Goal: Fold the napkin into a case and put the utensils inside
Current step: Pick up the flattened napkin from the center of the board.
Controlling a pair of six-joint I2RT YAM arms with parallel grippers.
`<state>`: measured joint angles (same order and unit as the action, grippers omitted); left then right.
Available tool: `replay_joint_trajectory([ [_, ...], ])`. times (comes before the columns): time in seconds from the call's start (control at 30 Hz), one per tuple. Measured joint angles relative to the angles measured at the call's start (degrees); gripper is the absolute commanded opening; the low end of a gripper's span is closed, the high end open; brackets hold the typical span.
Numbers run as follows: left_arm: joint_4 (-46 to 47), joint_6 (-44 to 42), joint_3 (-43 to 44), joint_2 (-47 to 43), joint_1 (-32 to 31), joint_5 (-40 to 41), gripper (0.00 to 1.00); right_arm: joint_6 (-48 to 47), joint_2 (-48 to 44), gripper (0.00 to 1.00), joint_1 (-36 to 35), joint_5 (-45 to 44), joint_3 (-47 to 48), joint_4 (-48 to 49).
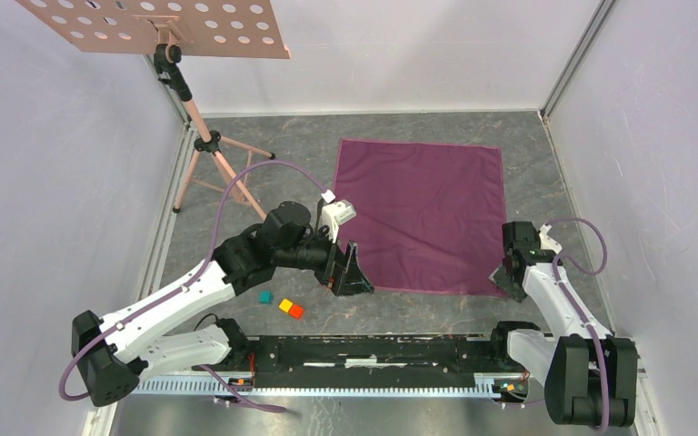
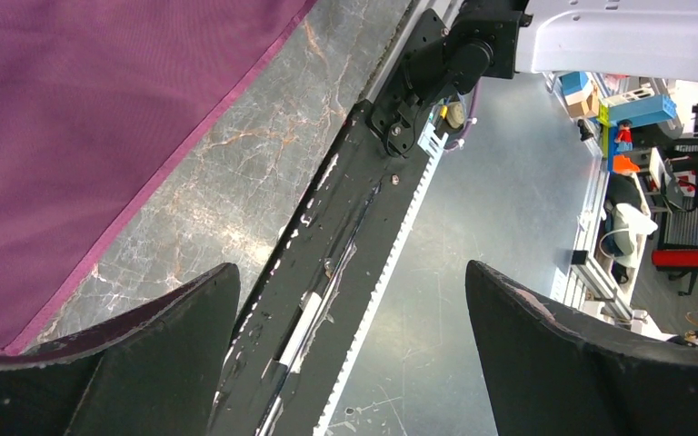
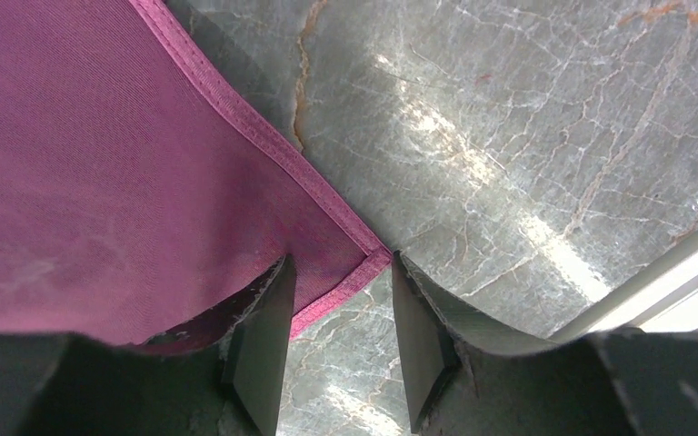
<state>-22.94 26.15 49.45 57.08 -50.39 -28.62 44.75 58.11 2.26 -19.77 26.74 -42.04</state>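
Observation:
The plum-purple napkin lies flat and unfolded on the marble tabletop. My left gripper hangs wide open at the napkin's near left corner; in the left wrist view the cloth lies to the left of the open left gripper, and nothing is between the fingers. My right gripper is at the near right corner. In the right wrist view its jaws stand apart, one on each side of the corner of the napkin, which lies on the table inside the right gripper, not pinched. The utensils are out of view.
A teal block, a yellow block and an orange block lie left of the napkin near the front. A tripod stand with a perforated board stands at the back left. White walls enclose the table; a black rail runs along the front.

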Motion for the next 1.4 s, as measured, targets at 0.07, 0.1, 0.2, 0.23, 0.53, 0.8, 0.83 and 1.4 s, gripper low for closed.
replay_joint_trajectory([
  [0.07,-0.2,0.0,0.0,0.0,0.0,0.0,1.00,0.0,0.0,0.53,0.0,0.0,-0.1,0.7],
  [0.1,-0.2,0.0,0.0,0.0,0.0,0.0,1.00,0.0,0.0,0.53,0.0,0.0,-0.3,1.1],
  [0.2,-0.6,-0.1,0.0,0.0,0.0,0.0,1.00,0.2,-0.3,0.53,0.0,-0.3,-0.9,2.7],
  [0.23,-0.7,-0.1,0.0,0.0,0.0,0.0,1.00,0.3,-0.6,0.52,0.0,-0.3,-1.2,3.3],
  [0.53,-1.0,-0.9,0.0,0.2,0.0,0.5,1.00,1.2,-3.7,0.02,0.1,-0.8,-4.1,8.2],
  [0.8,-1.6,-0.9,0.0,1.9,0.1,5.6,1.00,0.3,-5.2,0.00,0.2,-0.9,-4.3,7.4],
  [0.83,-1.8,-0.8,0.0,2.5,0.2,6.8,1.00,0.1,-5.6,0.00,0.2,-0.9,-4.4,7.1],
  [1.4,-18.4,43.1,-2.5,12.4,-4.4,36.1,1.00,-3.7,-18.5,0.00,0.2,0.0,-9.2,10.3],
])
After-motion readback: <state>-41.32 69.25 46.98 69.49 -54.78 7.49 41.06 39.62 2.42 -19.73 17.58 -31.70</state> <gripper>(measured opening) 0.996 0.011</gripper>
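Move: The napkin's near right corner lies practically at the right fingertips, about 1 cm below and 1 cm to the right; the napkin's middle is some 21 cm ahead and 20 cm left. For the left hand, the near left corner is roughly 5 cm ahead, 8 cm left and 21 cm down; at board height the red block lies about 14 cm left, straight beside it, and the yellow block 16 cm left and 1 cm ahead. Creeping about 2 cm forward low over the board, the right hand shuts its half-open fingers on the napkin's near right corner, eases back slightly, then goes forward and a little up, its fingertips tipping forward. The left hand, fingers wide open, then drops some 13 cm, shifting left and slightly forward towards the near left corner as its fingers swing from pointing right to pointing down. ##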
